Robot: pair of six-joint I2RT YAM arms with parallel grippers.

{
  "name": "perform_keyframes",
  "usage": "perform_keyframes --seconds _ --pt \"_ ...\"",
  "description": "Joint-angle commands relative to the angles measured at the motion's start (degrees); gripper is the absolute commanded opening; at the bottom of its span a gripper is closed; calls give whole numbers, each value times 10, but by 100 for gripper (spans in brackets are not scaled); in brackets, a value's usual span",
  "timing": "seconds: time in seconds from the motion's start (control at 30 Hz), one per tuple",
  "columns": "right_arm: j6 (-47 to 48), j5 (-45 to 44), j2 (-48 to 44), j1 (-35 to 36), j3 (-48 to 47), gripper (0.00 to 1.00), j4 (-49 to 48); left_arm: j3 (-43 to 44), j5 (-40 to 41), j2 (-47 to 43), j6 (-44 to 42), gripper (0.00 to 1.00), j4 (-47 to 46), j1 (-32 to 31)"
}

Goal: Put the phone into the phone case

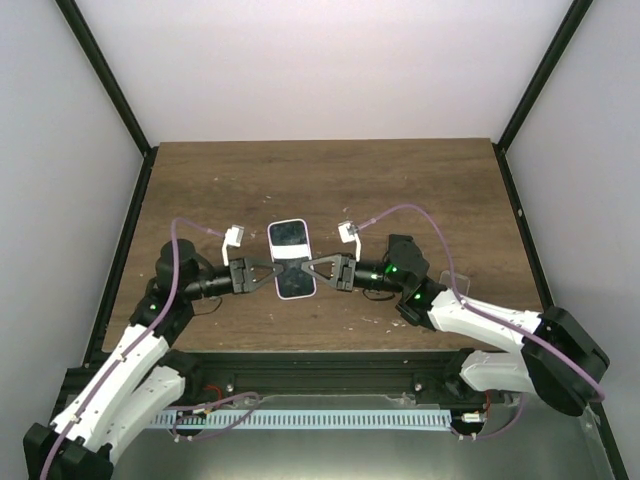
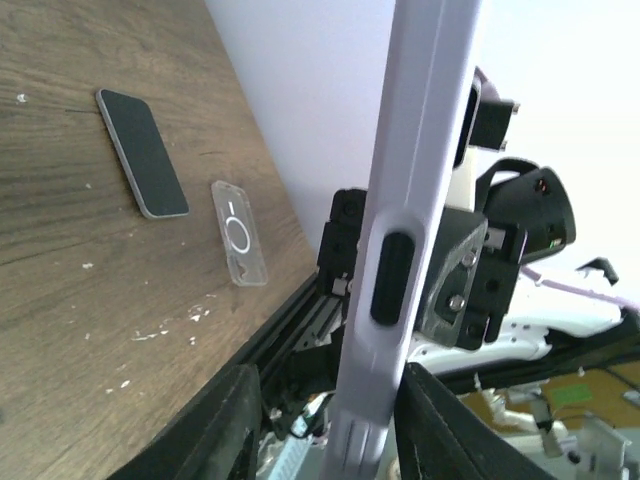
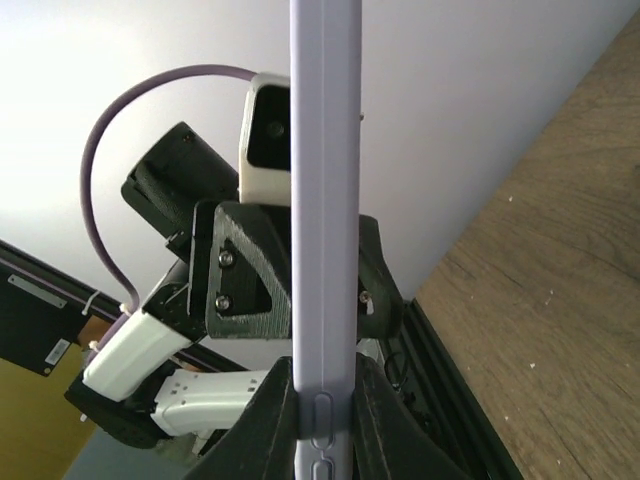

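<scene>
A lavender phone case (image 1: 291, 260) hangs above the table's middle between both grippers, with a dark phone screen (image 1: 288, 236) facing up inside it. My right gripper (image 1: 312, 270) is shut on the case's right edge. In the right wrist view its fingers (image 3: 262, 420) squeeze the case (image 3: 325, 150) edge-on at the right gripper (image 3: 325, 405). My left gripper (image 1: 272, 275) stands open around the left edge. In the left wrist view the case (image 2: 420, 150) passes between the jaws of the left gripper (image 2: 325, 420), leaving a clear gap to the left finger (image 2: 215, 425).
On the table to the right, the left wrist view shows a dark flat phone-like slab (image 2: 143, 152) and a clear case (image 2: 238, 232) with a white ring. The clear case (image 1: 455, 283) lies near the front edge by the right arm. Black frame rails border the table.
</scene>
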State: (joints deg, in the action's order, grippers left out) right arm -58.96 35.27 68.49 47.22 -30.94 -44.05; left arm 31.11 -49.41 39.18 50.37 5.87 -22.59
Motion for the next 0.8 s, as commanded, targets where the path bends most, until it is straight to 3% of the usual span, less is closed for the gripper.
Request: perform_keyframes --seconds 0.0,0.2,0.33,0.43,0.77 --pt "22 37 -8 10 -14 4 -7 -13 -5 16 18 34 -60 1" --pt "26 47 -2 9 -25 15 29 -9 -5 9 12 3 -78 1" --pt "22 46 -23 10 -17 39 73 -11 13 0 5 0 -79 1" --pt "14 43 -42 10 -2 51 99 -18 16 -1 7 0 -99 1" --pt "-12 57 -60 10 18 47 143 -24 19 13 19 0 -147 1"
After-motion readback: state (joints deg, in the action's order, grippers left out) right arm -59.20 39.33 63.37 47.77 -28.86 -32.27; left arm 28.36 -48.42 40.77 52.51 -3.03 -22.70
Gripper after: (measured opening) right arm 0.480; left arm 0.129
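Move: The purple phone case, with the phone in it, stands raised and slanting between the two hands. Its middle lies about 3 cm to the right of the left hand, and 3 cm to the left of the right hand, some 1 cm ahead and 2 cm above each. Far below, by about 25 cm, the spare black phone lies some 18 cm ahead and 25 cm to the right of the right hand, and the clear case about 3 cm ahead and 36 cm to its right. The left fingers, open around the case's left edge, close and pinch it, that hand otherwise staying nearly in place. Only then do the right fingers open and let go of the right edge; the right hand slips down about 3 cm and back some 2.5 cm along that edge towards the lower corner, tilting slightly, fingers still open on either side of it. ##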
